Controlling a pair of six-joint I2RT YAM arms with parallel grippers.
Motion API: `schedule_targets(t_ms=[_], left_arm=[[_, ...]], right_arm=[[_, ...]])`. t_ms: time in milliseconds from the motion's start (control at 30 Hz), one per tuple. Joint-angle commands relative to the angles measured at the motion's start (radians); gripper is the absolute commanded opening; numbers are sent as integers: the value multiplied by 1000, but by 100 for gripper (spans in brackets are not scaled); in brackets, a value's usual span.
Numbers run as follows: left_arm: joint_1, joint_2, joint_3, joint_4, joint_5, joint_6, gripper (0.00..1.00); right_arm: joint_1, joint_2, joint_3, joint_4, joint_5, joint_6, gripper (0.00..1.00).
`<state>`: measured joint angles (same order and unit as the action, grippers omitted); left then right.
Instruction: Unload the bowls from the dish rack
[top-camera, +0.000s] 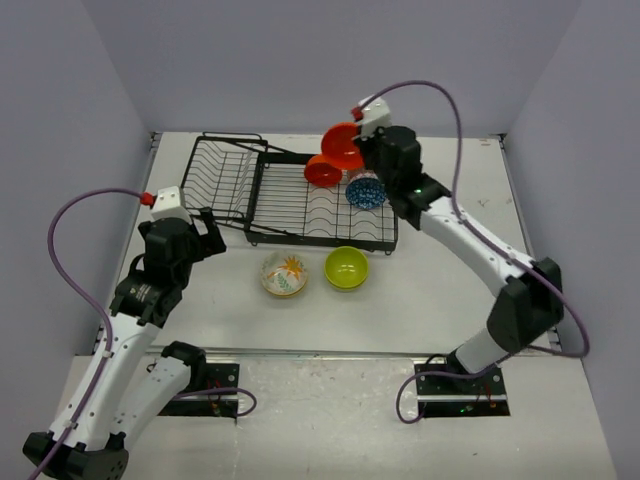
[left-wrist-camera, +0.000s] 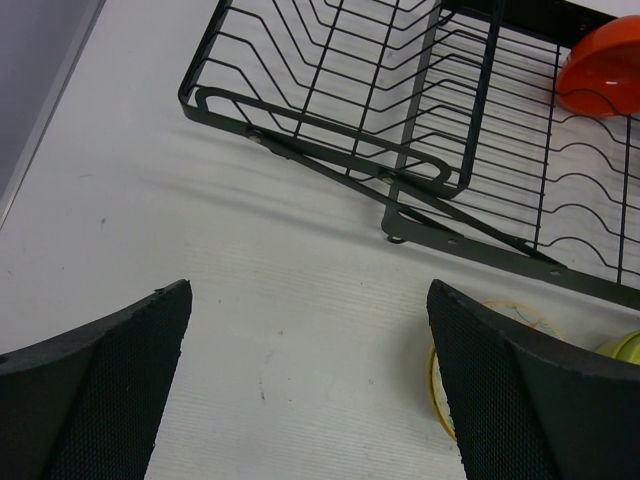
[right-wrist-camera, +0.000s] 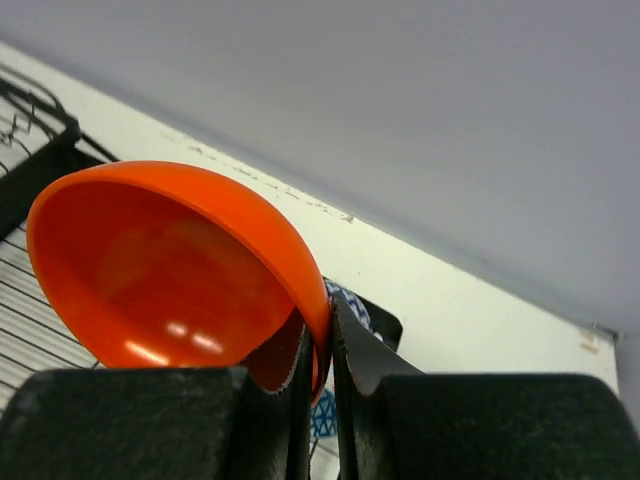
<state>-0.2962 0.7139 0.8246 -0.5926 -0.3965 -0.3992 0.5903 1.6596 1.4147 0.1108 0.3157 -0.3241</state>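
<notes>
The black wire dish rack (top-camera: 290, 200) stands at the back middle. My right gripper (top-camera: 358, 148) is shut on the rim of an orange-red bowl (top-camera: 342, 146) and holds it tilted above the rack's far right end; in the right wrist view the fingers (right-wrist-camera: 355, 345) pinch the bowl's (right-wrist-camera: 160, 250) edge. A second orange-red bowl (top-camera: 322, 172) and a blue speckled bowl (top-camera: 366, 190) sit in the rack. A floral cream bowl (top-camera: 284, 273) and a lime green bowl (top-camera: 346, 267) rest on the table in front of it. My left gripper (top-camera: 205, 235) is open and empty, left of the floral bowl.
In the left wrist view the rack's angled basket section (left-wrist-camera: 330, 90) lies ahead of the open gripper (left-wrist-camera: 310, 380), with the floral bowl's rim (left-wrist-camera: 520, 310) by the right finger. Grey walls close in the table on three sides.
</notes>
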Motion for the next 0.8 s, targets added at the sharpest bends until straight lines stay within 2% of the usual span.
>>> schedule_targets(t_ms=[0, 67, 100, 133, 200, 300, 400, 433, 600, 667, 767], left_arm=[[14, -10, 7, 28, -11, 23, 100], [25, -11, 7, 28, -10, 22, 100], [26, -14, 7, 27, -8, 22, 100], [28, -16, 7, 28, -5, 22, 100], [28, -24, 5, 31, 4, 23, 100], [28, -30, 5, 30, 8, 23, 100], [29, -39, 5, 28, 2, 22, 100], [28, -40, 4, 28, -1, 22, 100], [28, -44, 4, 28, -2, 20, 100], [29, -41, 2, 27, -2, 20, 100], [28, -41, -1, 28, -2, 19, 100]], right_arm=[[-121, -219, -74, -183, -62, 366, 0], [-216, -312, -170, -221, -116, 537, 0], [-245, -418, -292, -220, -189, 590, 0], [-269, -472, -347, -215, -217, 681, 0], [-305, -572, -496, -207, -239, 741, 0], [-307, -792, -661, -217, -199, 861, 0], [-322, -915, -805, -266, -141, 1055, 0], [-337, -982, -828, -333, -129, 1158, 0], [-340, -1120, -907, -526, -161, 1431, 0], [-340, -1135, -913, -608, -132, 1458, 0], [-339, -1085, -939, -629, -185, 1470, 0]])
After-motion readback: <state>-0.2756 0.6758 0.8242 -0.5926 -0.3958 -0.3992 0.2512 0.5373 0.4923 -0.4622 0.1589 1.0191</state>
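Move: The right hand already pinches an orange bowl by its rim; the clear table right of the green bowls lies about 16 cm back, 12 cm right and 29 cm below. The green bowls stand 16 cm back and 1 cm left, the patterned bowls 16 cm back and 15 cm left; the blue bowl in the rack is 3 cm ahead, 4 cm right. From the left hand that clear table is 5 cm ahead, 43 cm right. The right hand swings the pinched orange bowl back 23 cm, right 17 and down 15, rolling left side up. ##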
